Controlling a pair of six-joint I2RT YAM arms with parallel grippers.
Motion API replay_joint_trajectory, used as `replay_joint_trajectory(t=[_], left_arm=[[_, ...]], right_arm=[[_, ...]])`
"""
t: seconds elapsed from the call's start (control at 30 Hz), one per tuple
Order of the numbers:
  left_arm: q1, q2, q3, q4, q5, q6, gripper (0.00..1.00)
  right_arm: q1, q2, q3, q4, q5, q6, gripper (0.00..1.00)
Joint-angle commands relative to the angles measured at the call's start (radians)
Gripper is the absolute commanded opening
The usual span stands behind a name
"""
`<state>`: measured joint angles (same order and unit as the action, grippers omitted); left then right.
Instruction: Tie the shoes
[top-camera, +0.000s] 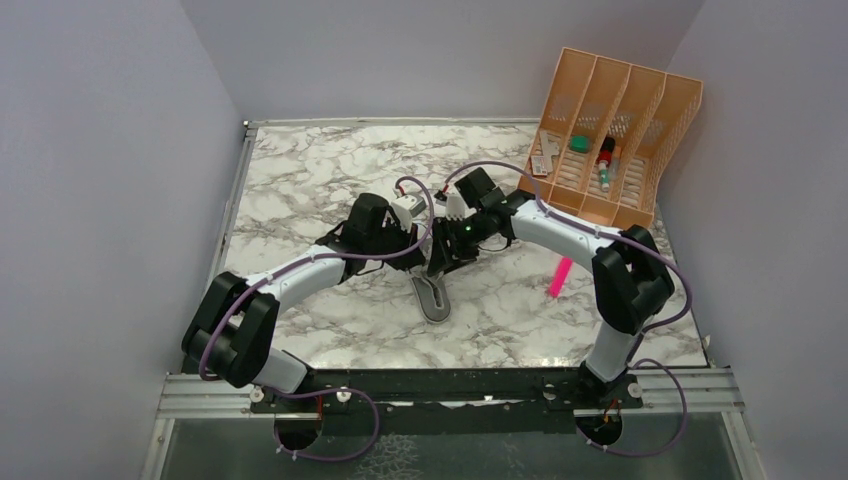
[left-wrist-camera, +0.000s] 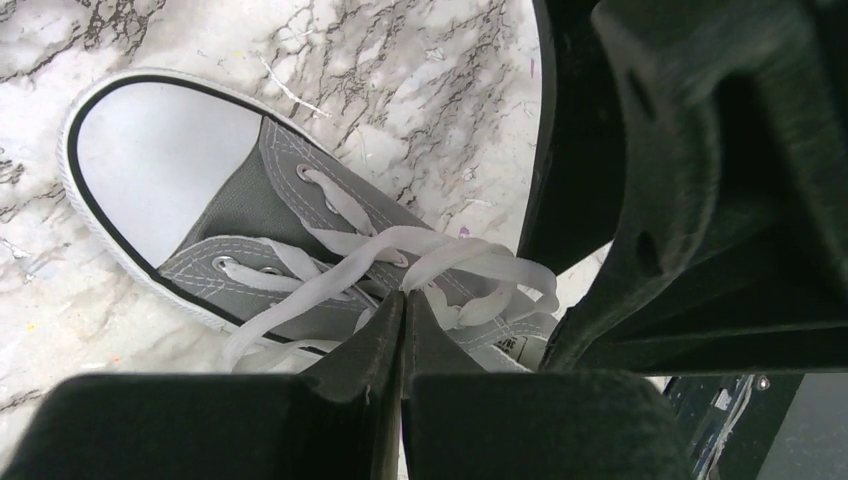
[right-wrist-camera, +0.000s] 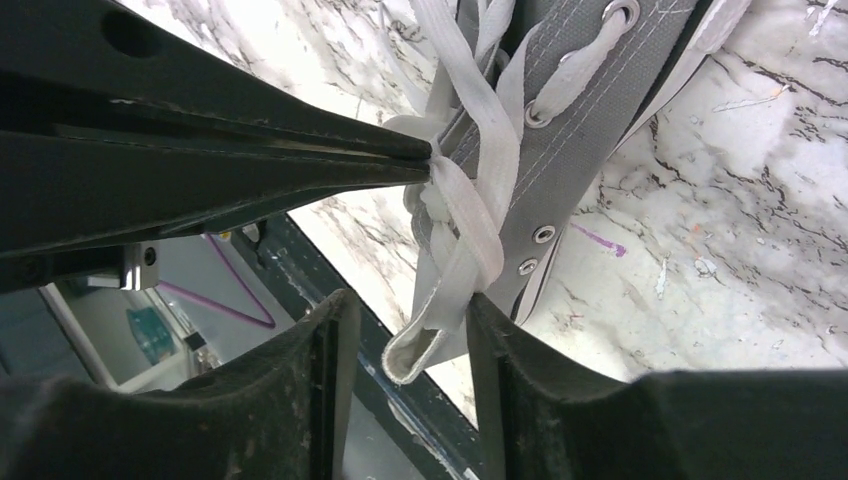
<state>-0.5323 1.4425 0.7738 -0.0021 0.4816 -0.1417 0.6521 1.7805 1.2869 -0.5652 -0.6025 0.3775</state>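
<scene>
The grey canvas shoe (left-wrist-camera: 250, 200) with its white toe cap (left-wrist-camera: 160, 150) lies on the marble table; from above only its heel end (top-camera: 433, 297) shows beneath both arms. My left gripper (left-wrist-camera: 403, 297) is shut on the white lace (left-wrist-camera: 380, 250) over the eyelets. In the right wrist view its thin black fingers (right-wrist-camera: 300, 150) pinch that lace at the crossing. My right gripper (right-wrist-camera: 410, 300) stands open around a hanging lace loop (right-wrist-camera: 430, 335), which rests against its right finger and is not pinched.
An orange desk organiser (top-camera: 610, 140) holding small items stands at the back right. A pink marker (top-camera: 560, 277) lies on the table beside the right arm. The black mounting rail (top-camera: 450, 385) runs along the near edge. Grey walls close in both sides.
</scene>
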Motion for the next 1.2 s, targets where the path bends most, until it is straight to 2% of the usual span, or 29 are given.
replay_joint_trajectory(t=[0.0,0.17,0.23,0.33,0.4,0.47,0.53,0.6,0.67,0.73,0.8,0.93,1.07,1.17], left_arm=[[0.0,0.009,0.034,-0.017,0.018,-0.009,0.02],[0.0,0.001,0.029,-0.018,0.013,-0.024,0.03],[0.0,-0.002,0.026,-0.013,0.012,-0.031,0.02],[0.0,-0.005,0.028,-0.024,0.008,-0.045,0.04],[0.002,-0.019,0.037,-0.065,-0.016,-0.069,0.12],[0.016,-0.054,0.034,-0.102,-0.027,-0.116,0.27],[0.034,-0.107,0.021,-0.151,-0.091,-0.225,0.44],[0.056,-0.162,0.017,-0.241,-0.195,-0.357,0.56],[0.079,-0.207,0.016,-0.337,-0.279,-0.496,0.64],[0.101,-0.235,0.0,-0.388,-0.312,-0.622,0.65],[0.115,-0.225,-0.021,-0.377,-0.31,-0.659,0.66],[0.138,-0.13,-0.03,-0.319,-0.251,-0.579,0.63],[0.145,-0.07,-0.011,-0.175,-0.086,-0.322,0.61],[0.147,-0.02,0.021,-0.147,0.032,-0.16,0.68]], right_arm=[[0.02,0.006,-0.014,0.022,0.053,0.014,0.45],[0.024,-0.006,-0.014,-0.013,0.086,0.009,0.26],[0.024,-0.005,-0.021,-0.005,0.104,0.01,0.22],[0.024,0.006,-0.008,-0.025,0.122,0.008,0.02],[0.024,0.001,0.008,-0.058,0.127,0.006,0.01],[0.023,-0.022,0.017,-0.084,0.122,0.001,0.01],[0.023,-0.061,0.005,-0.083,0.112,0.002,0.01],[0.024,-0.092,-0.013,-0.066,0.098,0.003,0.01],[0.023,-0.101,-0.031,-0.046,0.095,0.009,0.01],[0.023,-0.104,-0.054,-0.026,0.086,0.019,0.0],[0.024,-0.114,-0.069,-0.001,0.086,0.029,0.01],[0.023,-0.103,-0.045,-0.01,0.083,0.014,0.01],[0.024,-0.109,-0.051,0.004,0.059,0.008,0.0],[0.023,-0.115,-0.062,0.008,0.05,0.006,0.01]])
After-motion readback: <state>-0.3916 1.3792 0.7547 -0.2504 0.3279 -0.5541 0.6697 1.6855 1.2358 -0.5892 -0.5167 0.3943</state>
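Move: The held lace, still pinched by the left hand, already hangs between the right hand's open fingers, about 1 cm to their left. The grey shoe's middle lies roughly 6 cm below the right hand, 1 cm back and 1 cm left. From the left hand, the loose lace end is about 5 cm to the left and 4 cm lower, with the shoe's middle some 2 cm back and 6 cm below, and the white toe cap about 5 cm ahead, 2 cm left and 8 cm below. The held lace passes from left to right hand: the right fingers sink a little over 1 cm as they shut and pinch it, then lift about 2 cm. The left fingers open and let go, then swing about 7 cm left and up, turning some 35 degrees counter-clockwise and tipping down, before dropping about 5 cm, spread, towards the loose lace end. ##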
